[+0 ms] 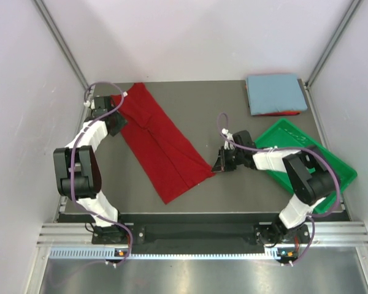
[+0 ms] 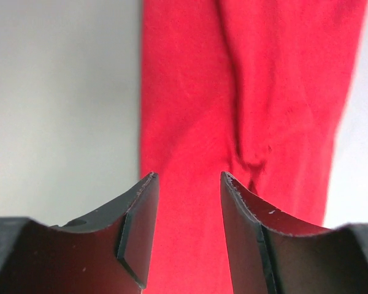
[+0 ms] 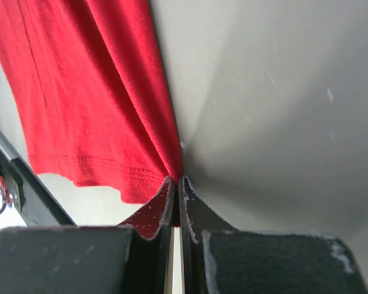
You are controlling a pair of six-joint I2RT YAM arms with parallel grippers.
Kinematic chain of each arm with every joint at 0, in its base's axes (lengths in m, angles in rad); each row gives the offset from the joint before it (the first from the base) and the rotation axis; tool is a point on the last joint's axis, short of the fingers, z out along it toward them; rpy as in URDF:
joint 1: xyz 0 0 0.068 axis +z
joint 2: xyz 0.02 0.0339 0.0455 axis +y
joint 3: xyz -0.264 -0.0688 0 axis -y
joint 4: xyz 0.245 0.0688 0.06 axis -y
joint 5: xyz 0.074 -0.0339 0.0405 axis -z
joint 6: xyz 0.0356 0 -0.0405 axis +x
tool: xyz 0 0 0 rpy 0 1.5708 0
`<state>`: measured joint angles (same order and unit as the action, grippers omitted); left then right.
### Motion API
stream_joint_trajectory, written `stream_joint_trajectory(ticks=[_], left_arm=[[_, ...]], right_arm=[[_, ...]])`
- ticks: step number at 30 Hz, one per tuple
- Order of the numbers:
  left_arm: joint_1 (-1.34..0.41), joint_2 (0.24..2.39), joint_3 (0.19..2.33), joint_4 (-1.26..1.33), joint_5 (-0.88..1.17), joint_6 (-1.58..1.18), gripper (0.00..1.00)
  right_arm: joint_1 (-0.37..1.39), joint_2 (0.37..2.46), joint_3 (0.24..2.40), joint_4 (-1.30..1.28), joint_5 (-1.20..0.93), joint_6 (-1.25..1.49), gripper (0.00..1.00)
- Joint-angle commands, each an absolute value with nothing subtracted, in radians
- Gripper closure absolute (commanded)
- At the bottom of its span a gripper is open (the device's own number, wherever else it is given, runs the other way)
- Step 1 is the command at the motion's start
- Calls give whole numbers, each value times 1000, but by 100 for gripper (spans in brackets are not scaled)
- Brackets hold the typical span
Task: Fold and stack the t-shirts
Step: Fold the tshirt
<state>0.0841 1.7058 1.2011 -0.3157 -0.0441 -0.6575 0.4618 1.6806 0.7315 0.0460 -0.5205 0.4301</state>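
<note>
A dark red t-shirt [image 1: 162, 144], folded into a long strip, lies diagonally across the table from the back left toward the front middle. My left gripper [image 1: 116, 121] hovers at its far left end. In the left wrist view that gripper [image 2: 187, 177] is open, with the red cloth [image 2: 245, 92] below and beyond its fingers. My right gripper [image 1: 216, 164] is at the strip's near right corner. In the right wrist view it [image 3: 178, 179] is shut on the edge of the red t-shirt [image 3: 92, 92] next to the hem. A folded light blue t-shirt [image 1: 276, 92] rests on another red one [image 1: 276, 114] at the back right.
A green plastic tray [image 1: 331, 162] sits at the right edge, under the right arm. White walls close in the left, back and right. The black rail [image 1: 190, 231] with the arm bases runs along the near edge.
</note>
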Motion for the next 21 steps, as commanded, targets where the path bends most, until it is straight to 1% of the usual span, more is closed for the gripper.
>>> stream_joint_trajectory(ticks=[1,5,9,13,15,17,21], left_arm=[[103,1752,1244,-345,-58,-624,50],[109,1787,1293,-376,-77,-601,49],[123,1789,1276,-361,-69,-603,49],[120,1810,1262,-299,-12,-601,49],[121,1845,1281,-279,-6,-603,49],[121,1888,1307,-279,49,-598,50],[123,1921,1348,-264,52,-603,50]], right_arm=[[469,1609,649,63,-437,462,100],[469,1510,557,48,-373,491,100],[471,1361,477,9,-310,514,100],[471,1227,401,-43,-276,551,100],[472,1159,385,-60,-261,558,100],[474,1122,373,-86,-259,568,100],[476,1039,371,-141,-241,575,100]])
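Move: The right fingers already pinch the t-shirt's right hem corner, down at the table; its left hem corner lies some 20 cm left and 13 cm back, and the green bin's middle about 36 cm right and 2 cm ahead. The open left hand hovers with the shirt's left edge roughly 5 cm ahead, 1 cm right and 9 cm below; the collar tag is about 14 cm ahead and 3 cm right. Back and to its right in equal parts, about 9 cm in all, the right hand drags the pinched hem corner level over the table, turning some 15 degrees clockwise and rising about 2 cm at the end. The left hand sinks some 5 cm in two stages beside the shirt's left edge, edging slightly forward late, fingers staying half open. ##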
